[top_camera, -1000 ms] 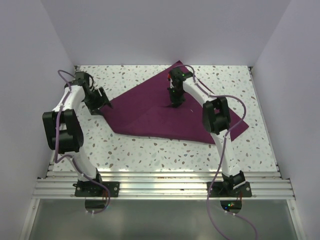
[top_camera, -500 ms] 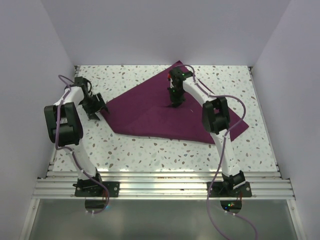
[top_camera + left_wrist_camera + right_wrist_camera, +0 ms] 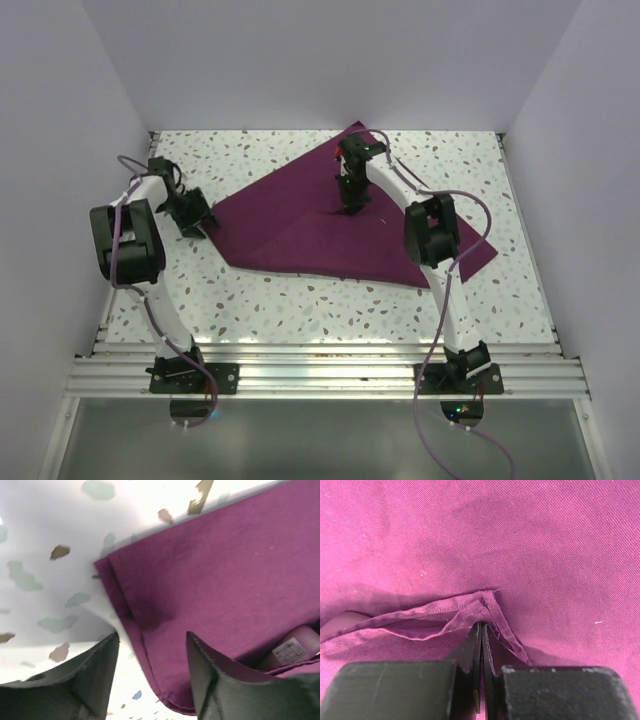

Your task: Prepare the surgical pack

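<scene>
The surgical pack (image 3: 290,215), a large dark-purple cloth, lies spread on the speckled table (image 3: 300,300), folded over itself. My left gripper (image 3: 197,222) is at the cloth's left corner. In the left wrist view this gripper (image 3: 152,639) is open and low, its fingers (image 3: 95,680) standing on either side of the cloth's (image 3: 225,570) doubled hemmed edge. My right gripper (image 3: 350,208) points down on the middle of the cloth. In the right wrist view it (image 3: 481,626) is shut, with a hemmed corner (image 3: 487,600) of the cloth (image 3: 545,555) pinched between its tips.
A pale pink object with a small label (image 3: 295,647) peeks out from under the cloth's fold in the left wrist view. White walls enclose the table on the left, back and right. A metal rail (image 3: 320,375) holds both arm bases at the near edge.
The left arm has moved its elbow a little toward the back of the table, and its gripper has settled a little lower at the cloth's left corner. The right arm has not moved.
</scene>
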`<state>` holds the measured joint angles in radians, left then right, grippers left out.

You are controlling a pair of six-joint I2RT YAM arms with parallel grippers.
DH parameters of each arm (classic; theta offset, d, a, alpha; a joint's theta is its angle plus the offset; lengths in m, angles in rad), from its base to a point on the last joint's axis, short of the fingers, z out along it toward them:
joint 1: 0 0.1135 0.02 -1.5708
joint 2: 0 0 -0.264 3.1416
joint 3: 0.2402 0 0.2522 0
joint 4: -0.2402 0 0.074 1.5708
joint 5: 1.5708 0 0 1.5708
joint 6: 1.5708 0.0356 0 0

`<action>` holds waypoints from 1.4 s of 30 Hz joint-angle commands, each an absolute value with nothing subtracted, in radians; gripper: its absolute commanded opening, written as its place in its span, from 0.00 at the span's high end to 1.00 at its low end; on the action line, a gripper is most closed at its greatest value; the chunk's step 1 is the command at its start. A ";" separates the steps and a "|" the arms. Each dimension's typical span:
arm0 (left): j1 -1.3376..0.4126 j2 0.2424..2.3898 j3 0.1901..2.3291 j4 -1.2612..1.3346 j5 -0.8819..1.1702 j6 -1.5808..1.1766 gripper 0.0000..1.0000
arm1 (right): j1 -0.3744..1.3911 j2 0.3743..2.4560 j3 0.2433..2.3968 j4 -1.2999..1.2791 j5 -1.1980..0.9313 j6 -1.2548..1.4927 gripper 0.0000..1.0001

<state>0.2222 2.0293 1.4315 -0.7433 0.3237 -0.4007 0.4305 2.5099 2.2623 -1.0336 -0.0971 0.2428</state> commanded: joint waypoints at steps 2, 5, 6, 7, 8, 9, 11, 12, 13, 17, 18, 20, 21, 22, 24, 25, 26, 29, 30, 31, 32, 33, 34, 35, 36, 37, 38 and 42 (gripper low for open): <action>0.227 2.108 1.428 -0.614 0.365 -0.370 0.43 | 0.417 2.617 2.255 -1.003 -0.048 0.215 1.00; 0.225 2.105 1.424 -0.594 0.385 -0.367 0.54 | 0.419 2.628 2.279 -1.015 -0.051 0.216 1.00; 0.227 2.103 1.422 -0.592 0.387 -0.367 0.58 | 0.417 2.632 2.286 -1.020 -0.052 0.216 1.00; 0.226 2.099 1.419 -0.585 0.397 -0.365 0.67 | 0.417 2.634 2.295 -1.022 -0.054 0.216 1.00; 0.227 2.089 1.417 -0.583 0.397 -0.364 0.72 | 0.417 2.634 2.299 -1.023 -0.054 0.216 1.00; 0.227 2.083 1.416 -0.581 0.399 -0.364 0.77 | 0.417 2.635 2.301 -1.023 -0.055 0.215 1.00; 0.225 2.059 1.402 -0.575 0.408 -0.367 0.90 | 0.419 2.640 2.310 -1.031 -0.060 0.213 1.00; 0.225 2.048 1.398 -0.574 0.408 -0.371 0.95 | 0.419 2.640 2.312 -1.032 -0.058 0.212 1.00; 0.224 2.034 1.391 -0.571 0.411 -0.374 1.00 | 0.419 2.641 2.312 -1.037 -0.060 0.210 1.00; 0.212 1.907 1.322 -0.536 0.410 -0.406 1.00 | 0.419 2.637 2.304 -1.043 -0.060 0.210 1.00; 0.197 1.881 1.300 -0.531 0.397 -0.426 1.00 | 0.419 2.635 2.303 -1.045 -0.060 0.213 1.00; 0.177 1.800 1.282 -0.526 0.387 -0.448 1.00 | 0.419 2.638 2.306 -1.057 -0.057 0.218 1.00; 0.166 1.777 1.276 -0.529 0.365 -0.469 1.00 | 0.417 2.640 2.309 -1.061 -0.057 0.222 1.00; 0.140 1.729 1.273 -0.540 0.351 -0.480 1.00 | 0.419 2.641 2.310 -1.069 -0.058 0.225 1.00; 0.108 1.688 1.276 -0.554 0.318 -0.512 1.00 | 0.419 2.649 2.310 -1.075 -0.054 0.232 1.00; 0.075 1.652 1.287 -0.570 0.302 -0.523 1.00 | 0.419 2.649 2.309 -1.078 -0.055 0.233 1.00; 0.058 1.637 1.295 -0.580 0.293 -0.534 1.00 | 0.417 2.651 2.307 -1.081 -0.054 0.233 1.00; 0.006 1.599 1.328 -0.610 0.284 -0.575 1.00 | 0.417 2.658 2.301 -1.088 -0.048 0.230 1.00; -0.035 1.592 1.341 -0.618 0.285 -0.597 1.00 | 0.417 2.660 2.301 -1.091 -0.048 0.232 1.00; -0.050 1.573 1.345 -0.629 0.284 -0.607 1.00 | 0.416 2.663 2.302 -1.089 -0.054 0.233 1.00; -0.066 1.562 1.347 -0.629 0.281 -0.632 1.00 | 0.416 2.663 2.304 -1.089 -0.057 0.236 1.00; -0.098 1.552 1.353 -0.629 0.284 -0.644 1.00 | 0.414 2.665 2.304 -1.089 -0.063 0.238 1.00; -0.115 1.539 1.356 -0.632 0.287 -0.658 1.00 | 0.414 2.666 2.306 -1.083 -0.069 0.239 1.00; -0.132 1.536 1.362 -0.634 0.288 -0.685 1.00 | 0.414 2.666 2.306 -1.083 -0.074 0.242 1.00; -0.167 1.534 1.377 -0.638 0.296 -0.699 1.00 | 0.416 2.671 2.310 -1.083 -0.075 0.244 1.00; -0.185 1.534 1.388 -0.638 0.298 -0.713 1.00 | 0.416 2.672 2.312 -1.081 -0.077 0.244 1.00; -0.205 1.535 1.400 -0.635 0.299 -0.727 1.00 | 0.416 2.677 2.315 -1.084 -0.084 0.244 1.00; -0.322 1.577 1.506 -0.626 0.304 -0.802 1.00 | 0.416 2.692 2.321 -1.088 -0.094 0.245 1.00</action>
<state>-0.2516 1.5749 1.3937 -0.6399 0.2928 -0.7162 0.4183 2.5633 2.3554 -1.1027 -0.1356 0.2508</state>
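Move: The purple cloth's left edge runs under the left hand's open fingers, the spot to be pinched about 2 cm ahead and 1 cm below. The cloth's left corner is some 4 cm ahead and 3 cm left of that hand; its near-left corner is roughly 9 cm back and 4 cm right. The flap corner, pinned by the right gripper, lies about 4 cm ahead and 32 cm right. From the right hand, the edge to be pinched is about 32 cm left and 2 cm back. The cloth's left edge is pinched as the left hand slides about 2 cm forward along the table and shuts its fingers, then is lifted some 17 cm and carried about 19 cm right, towards the right gripper. The hand tilts roughly 25 degrees on the way, its fingertips swinging forward. The right hand stays put, shut, keeping the folded flap pinned. ##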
